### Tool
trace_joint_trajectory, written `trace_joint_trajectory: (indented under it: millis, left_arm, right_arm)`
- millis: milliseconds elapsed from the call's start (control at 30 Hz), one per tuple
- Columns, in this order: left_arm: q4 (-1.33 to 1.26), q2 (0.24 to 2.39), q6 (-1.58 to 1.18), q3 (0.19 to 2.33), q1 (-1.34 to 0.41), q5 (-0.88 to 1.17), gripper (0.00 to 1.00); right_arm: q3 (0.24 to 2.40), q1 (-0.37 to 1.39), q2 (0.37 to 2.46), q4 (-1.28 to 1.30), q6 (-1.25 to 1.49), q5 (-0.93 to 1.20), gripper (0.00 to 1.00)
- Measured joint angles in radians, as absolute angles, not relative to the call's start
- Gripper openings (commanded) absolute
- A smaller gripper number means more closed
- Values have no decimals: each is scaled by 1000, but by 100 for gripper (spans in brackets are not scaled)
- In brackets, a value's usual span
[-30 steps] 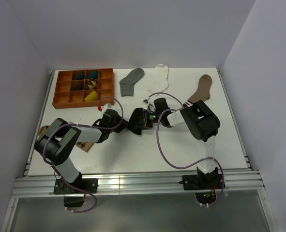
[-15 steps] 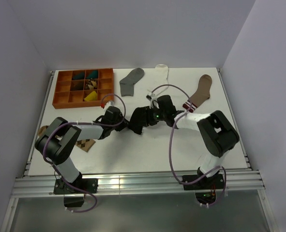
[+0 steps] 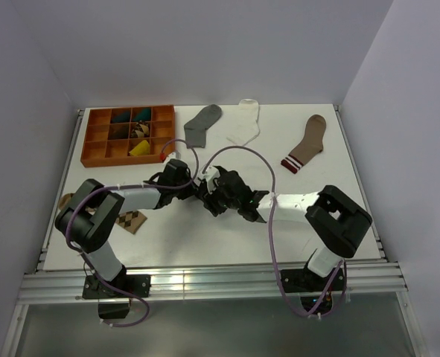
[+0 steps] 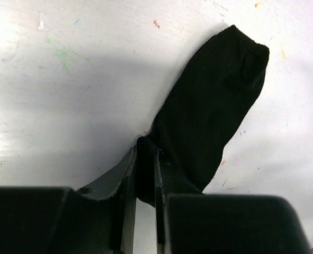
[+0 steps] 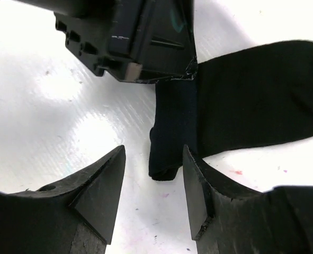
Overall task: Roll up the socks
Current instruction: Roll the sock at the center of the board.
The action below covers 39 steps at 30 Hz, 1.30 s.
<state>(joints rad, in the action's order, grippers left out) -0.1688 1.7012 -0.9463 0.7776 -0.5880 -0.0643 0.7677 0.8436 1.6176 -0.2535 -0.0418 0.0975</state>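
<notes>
The black sock (image 4: 214,100) lies flat on the white table, its far end stretching up and right in the left wrist view. My left gripper (image 4: 145,161) is shut on the sock's near, bunched end. My right gripper (image 5: 152,156) is open, just short of a rolled edge of the same black sock (image 5: 169,132), and touches nothing. The left gripper's fingers (image 5: 140,37) sit right behind that edge. From above, both grippers (image 3: 197,187) (image 3: 216,197) meet mid-table and hide most of the black sock. A grey sock (image 3: 202,124) and a white sock (image 3: 246,126) lie flat at the back.
An orange compartment tray (image 3: 94,154) with small items stands at the back left. A brown sock with a striped cuff (image 3: 305,145) lies at the back right. A tan diamond-patterned sock (image 3: 134,221) lies under the left arm's elbow.
My right gripper has opened and let go of the black sock, and its arm has swung left and nearer, uncovering the white sock. The left gripper keeps its grip and has only turned slightly.
</notes>
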Motion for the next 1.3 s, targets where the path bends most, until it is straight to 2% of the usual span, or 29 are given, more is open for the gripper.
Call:
trace_joint_trajectory:
  millis: [367,733,833,867,900,933,967,1033,1133,1233,1300]
  left_arm:
    - [-151,1720,-909,807,-588,-41,0]
    - [-145,1726,-903,814,-578,-18,0]
    - [-146,1727,-903,814,-576,-15,0]
    - [-146,1728,-902,814,-575,-15,0]
    - [-147,1728,-903,814,-574,-12,0]
    - [-147,1728,-902,814,-573,-11,1]
    - [-148,1728,-902,814,-572,-10,2]
    - [-149,1728,-902,814,-570,-10,3]
    - [-149,1728,-902,814,-567,-8,8]
    - [-149,1728,-901,814,-564,-5,19]
    - [-148,1726,-899,814,-561,-5,29]
  right_arm:
    - [766,924,1654,-321,-144,-92,56]
    - [789,973,1760,-324,-175,-198,51]
    - [799,980,1774,-328,-174,-226,41]
    - [801,981,1778,-329,-175,-232,35]
    - [804,982,1782,-329,-175,-239,23]
    - [806,983,1785,-327,-174,-244,18]
    - [809,984,1788,-327,-173,-248,8]
    - [813,986,1789,-324,-172,-253,1]
    - [818,986,1789,-316,-168,-253,0]
    - [821,975,1789,-311,-153,-233,0]
    - [829,960,1789,-302,-136,-193,0]
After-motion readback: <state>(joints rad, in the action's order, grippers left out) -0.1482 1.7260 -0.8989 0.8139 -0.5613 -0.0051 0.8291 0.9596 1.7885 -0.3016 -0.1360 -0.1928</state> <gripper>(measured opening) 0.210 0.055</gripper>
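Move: The black sock's folded near edge lies about 1 cm ahead, 1 cm left and 4 cm below the open right hand; the sock's flat part spreads some 7 cm ahead and 5 cm right of that hand. The grey sock is roughly 25 cm ahead and 1 cm left, the argyle sock some 31 cm left and 2 cm back. From the left hand, which already pinches the fold, the same near edge is about 5 cm back and 2 cm right. Right hand dips about 4 cm and shuts on the black sock's folded near edge while left keeps its pinch. ##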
